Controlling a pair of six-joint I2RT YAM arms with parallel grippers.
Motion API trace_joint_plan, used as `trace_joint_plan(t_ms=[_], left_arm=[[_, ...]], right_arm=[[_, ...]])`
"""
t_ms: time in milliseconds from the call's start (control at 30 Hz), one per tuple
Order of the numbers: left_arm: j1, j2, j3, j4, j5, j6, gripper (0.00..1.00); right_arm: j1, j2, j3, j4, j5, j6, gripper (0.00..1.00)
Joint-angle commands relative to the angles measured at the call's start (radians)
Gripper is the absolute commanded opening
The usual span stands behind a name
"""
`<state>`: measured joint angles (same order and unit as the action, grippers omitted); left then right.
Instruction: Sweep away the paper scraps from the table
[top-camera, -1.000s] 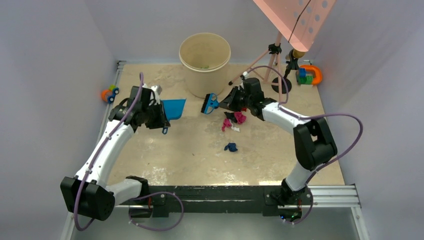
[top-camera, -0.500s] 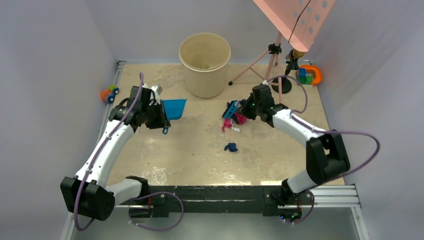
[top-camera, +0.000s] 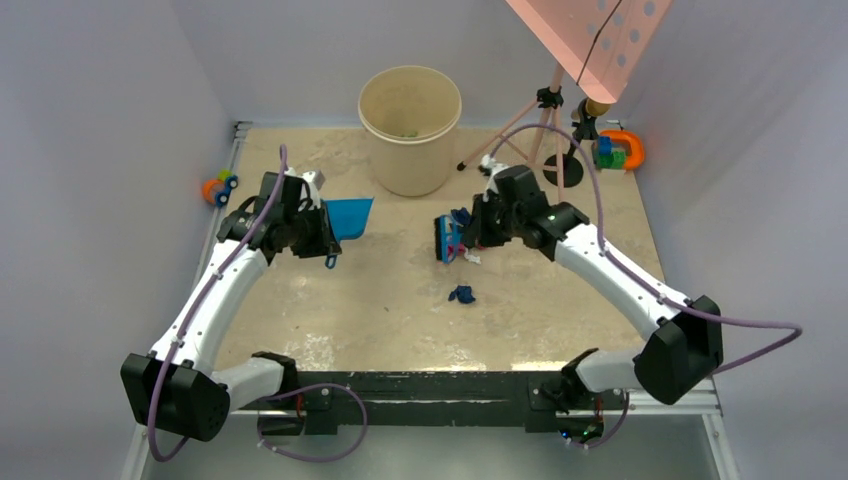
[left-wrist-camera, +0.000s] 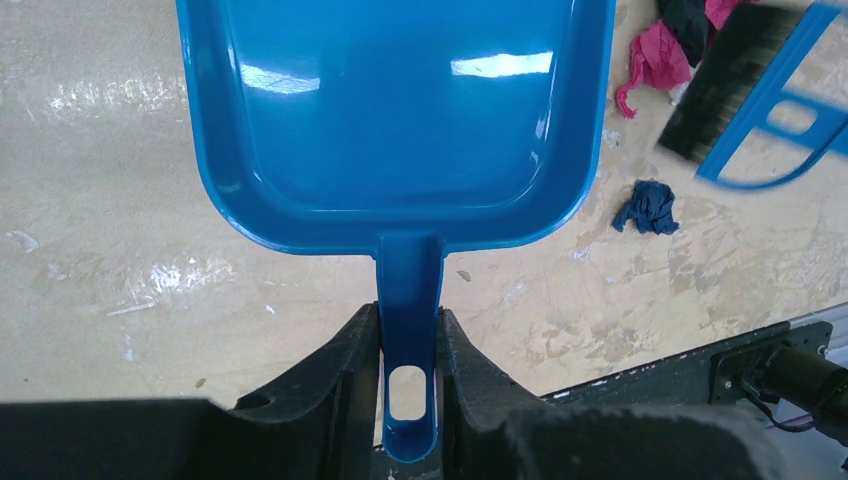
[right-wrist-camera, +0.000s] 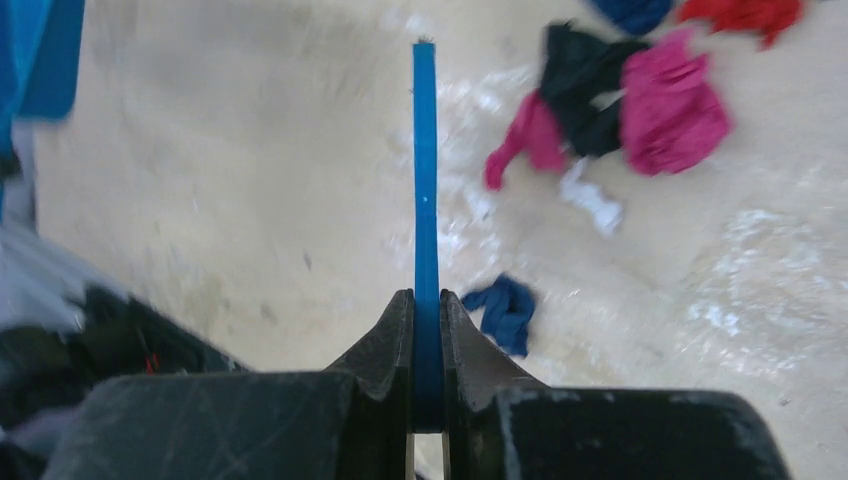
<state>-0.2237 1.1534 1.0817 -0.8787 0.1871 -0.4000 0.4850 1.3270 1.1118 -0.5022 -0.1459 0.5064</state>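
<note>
A pile of pink, black, white and dark blue paper scraps (top-camera: 468, 240) lies on the table (top-camera: 380, 300), right of centre. One dark blue scrap (top-camera: 461, 294) lies apart, nearer the front. My right gripper (top-camera: 472, 226) is shut on a blue brush (top-camera: 444, 238), which stands at the pile's left side. In the right wrist view the brush handle (right-wrist-camera: 426, 180) runs edge-on between the fingers (right-wrist-camera: 427, 300), with pink (right-wrist-camera: 672, 105) and dark blue (right-wrist-camera: 508, 310) scraps to its right. My left gripper (left-wrist-camera: 410, 325) is shut on the handle of an empty blue dustpan (left-wrist-camera: 395, 110), held left of centre.
A beige bucket (top-camera: 410, 125) stands at the back centre. A toy car (top-camera: 218, 187) sits by the left rail. Toy blocks with an orange ring (top-camera: 618, 150) and a tripod stand (top-camera: 545, 135) occupy the back right corner.
My right arm has carried the brush from beside the bucket down to the left side of the scrap pile, its elbow swinging out to the right. The left arm and dustpan have stayed still.
</note>
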Motion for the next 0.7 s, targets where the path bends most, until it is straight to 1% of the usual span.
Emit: trace_joint_plan(t_ms=[0, 133, 367, 467, 567, 667], left_arm=[[0.0, -0.002, 0.016, 0.024, 0.009, 0.022, 0.0], [0.0, 0.007, 0.015, 0.023, 0.014, 0.021, 0.0], [-0.001, 0.014, 0.016, 0.03, 0.027, 0.022, 0.0], [-0.001, 0.016, 0.023, 0.027, 0.019, 0.024, 0.0], [-0.001, 0.016, 0.023, 0.022, 0.013, 0.026, 0.0], [-0.002, 0.011, 0.019, 0.021, 0.006, 0.026, 0.0]], right_arm=[[0.168, -0.003, 0.076, -0.216, -0.016, -0.176, 0.0], [0.229, -0.063, 0.009, -0.27, 0.022, -0.134, 0.0], [0.24, -0.239, -0.183, -0.311, 0.066, -0.075, 0.0], [0.239, -0.285, -0.205, -0.289, 0.082, -0.043, 0.0], [0.24, -0.287, -0.208, -0.281, 0.196, 0.002, 0.0], [0.24, -0.243, -0.214, -0.237, 0.283, 0.033, 0.0]])
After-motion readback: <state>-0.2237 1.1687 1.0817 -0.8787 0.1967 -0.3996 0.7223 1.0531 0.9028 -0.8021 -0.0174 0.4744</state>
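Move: The lone blue scrap lies on the table roughly 6 cm back from the right hand, 7 cm to its left and about 17 cm below. Also at table level, the pink scrap is some 5 cm ahead of that hand and 9 cm left, the white scrap 3 cm ahead and 4 cm left, the black scrap 9 cm ahead and 7 cm left. From the left hand the blue scrap is about 33 cm right, 2 cm back and 16 cm down. The lone blue scrap is what the brush closes in on: the right hand, still gripping the handle, draws back about 13 cm away from the pile and sinks some 5 cm. It bows left first, then swings back to the right, turning counter-clockwise with its left side dipping, to bring the bristles low, close beside the scrap's right side, then eases slightly forward. ##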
